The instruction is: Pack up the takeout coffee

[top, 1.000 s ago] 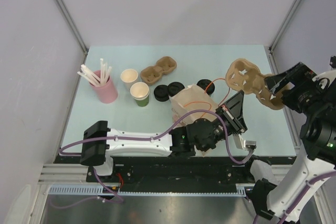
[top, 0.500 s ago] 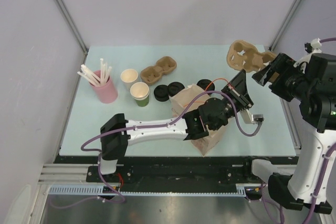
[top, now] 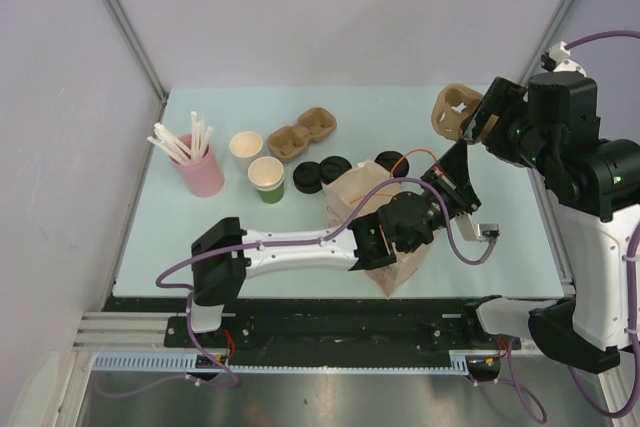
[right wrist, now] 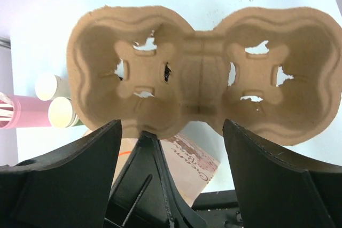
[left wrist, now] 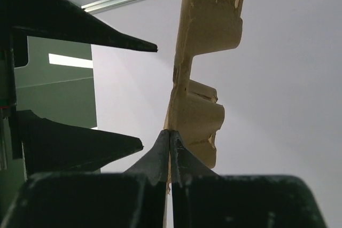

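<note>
No lidded takeout coffee shows in any view. A white-sided paper cup [top: 246,150] and a green-sided one [top: 266,179] stand lidless at the back left. Black round lids [top: 320,173] lie beside them. My left gripper holds a brown two-hole cardboard cup carrier [top: 455,109] [right wrist: 197,78] in the air, the right one's open jaws wide across it. My left gripper [top: 462,149] [left wrist: 170,133] is shut, and its tips reach the carrier's lower edge [left wrist: 197,116]. A thin tan sliver shows between its pads. The brown paper bag [top: 350,192] [right wrist: 200,158] lies under the left arm.
A pink cup of white straws [top: 203,169] stands at the far left. A second cardboard carrier [top: 300,134] lies behind the lids, and another black lid [top: 392,165] sits by the bag's orange handle. Grey walls enclose the table [top: 200,237] on three sides.
My left arm has swung the carrier farther back over the table. My left arm has stretched out and kept its shut gripper on the carrier. The bag has stayed in place under it.
</note>
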Controlling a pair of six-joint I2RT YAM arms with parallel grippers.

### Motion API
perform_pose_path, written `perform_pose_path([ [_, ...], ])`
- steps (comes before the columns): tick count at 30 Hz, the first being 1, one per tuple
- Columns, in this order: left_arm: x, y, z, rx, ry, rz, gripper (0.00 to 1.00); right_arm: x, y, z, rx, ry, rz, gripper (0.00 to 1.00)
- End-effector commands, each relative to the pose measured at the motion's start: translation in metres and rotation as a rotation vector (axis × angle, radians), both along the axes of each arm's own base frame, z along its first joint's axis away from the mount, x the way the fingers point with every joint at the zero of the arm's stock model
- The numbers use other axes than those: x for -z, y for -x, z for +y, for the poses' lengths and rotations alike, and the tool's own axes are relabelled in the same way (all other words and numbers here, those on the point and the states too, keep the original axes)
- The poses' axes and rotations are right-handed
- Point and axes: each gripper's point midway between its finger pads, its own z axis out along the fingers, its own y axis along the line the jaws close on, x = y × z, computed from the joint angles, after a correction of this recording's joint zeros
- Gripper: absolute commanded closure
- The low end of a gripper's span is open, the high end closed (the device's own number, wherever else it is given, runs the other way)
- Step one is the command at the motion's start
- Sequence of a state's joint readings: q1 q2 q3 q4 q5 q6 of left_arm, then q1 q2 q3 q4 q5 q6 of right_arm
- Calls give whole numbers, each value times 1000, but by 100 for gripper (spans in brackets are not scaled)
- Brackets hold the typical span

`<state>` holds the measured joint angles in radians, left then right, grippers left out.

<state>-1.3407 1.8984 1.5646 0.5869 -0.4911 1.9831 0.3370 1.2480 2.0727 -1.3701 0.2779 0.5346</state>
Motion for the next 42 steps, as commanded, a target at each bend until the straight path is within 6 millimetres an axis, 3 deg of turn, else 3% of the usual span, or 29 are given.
perform_pose_path([
  [1,-46,19,5,-158,-357,-501,99,-22,16,-13,52,-12,-61,18],
  [7,-48,19,7,-170,-360,-511,100,-6,-9,-10,85,6,-31,15],
  [12,-45,20,9,-172,-370,-512,100,1,-17,-24,161,67,-36,15],
  [20,-43,20,7,-175,-371,-524,99,16,-34,-19,159,91,-8,20],
  [29,-42,22,11,-169,-366,-531,100,26,-43,-24,176,97,-4,26],
  [34,-41,26,12,-156,-364,-537,100,25,-47,-27,175,82,-28,40],
  [39,-47,26,13,-158,-339,-537,100,33,-46,-25,156,74,-13,41],
  [42,-48,26,11,-164,-339,-543,100,42,-46,-23,147,70,6,37],
])
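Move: The left hand already pinches the cardboard cup holder at the rim of one cup well. Its narrow middle lies about 4 cm ahead of that hand, 5 cm to the right and 2 cm above. From the open right hand, that middle is roughly 6 cm ahead, 2 cm to the right and 3 cm below. The paper bag stands about 12 cm to the right hand's left, 4 cm back and 30 cm below, the nearest black lid 10 cm ahead, 12 cm left and 40 cm below. Around the narrow middle of the cup holder the right fingertips come up to the cardboard, one on either side, though a firm touch can't be seen. The right hand first lifts a little, then goes forward and down about 5 cm each and half as far right, turning slightly clockwise while its fingers narrow by about a quarter, still open. The left hand keeps its pinch and sinks some 3 cm. ##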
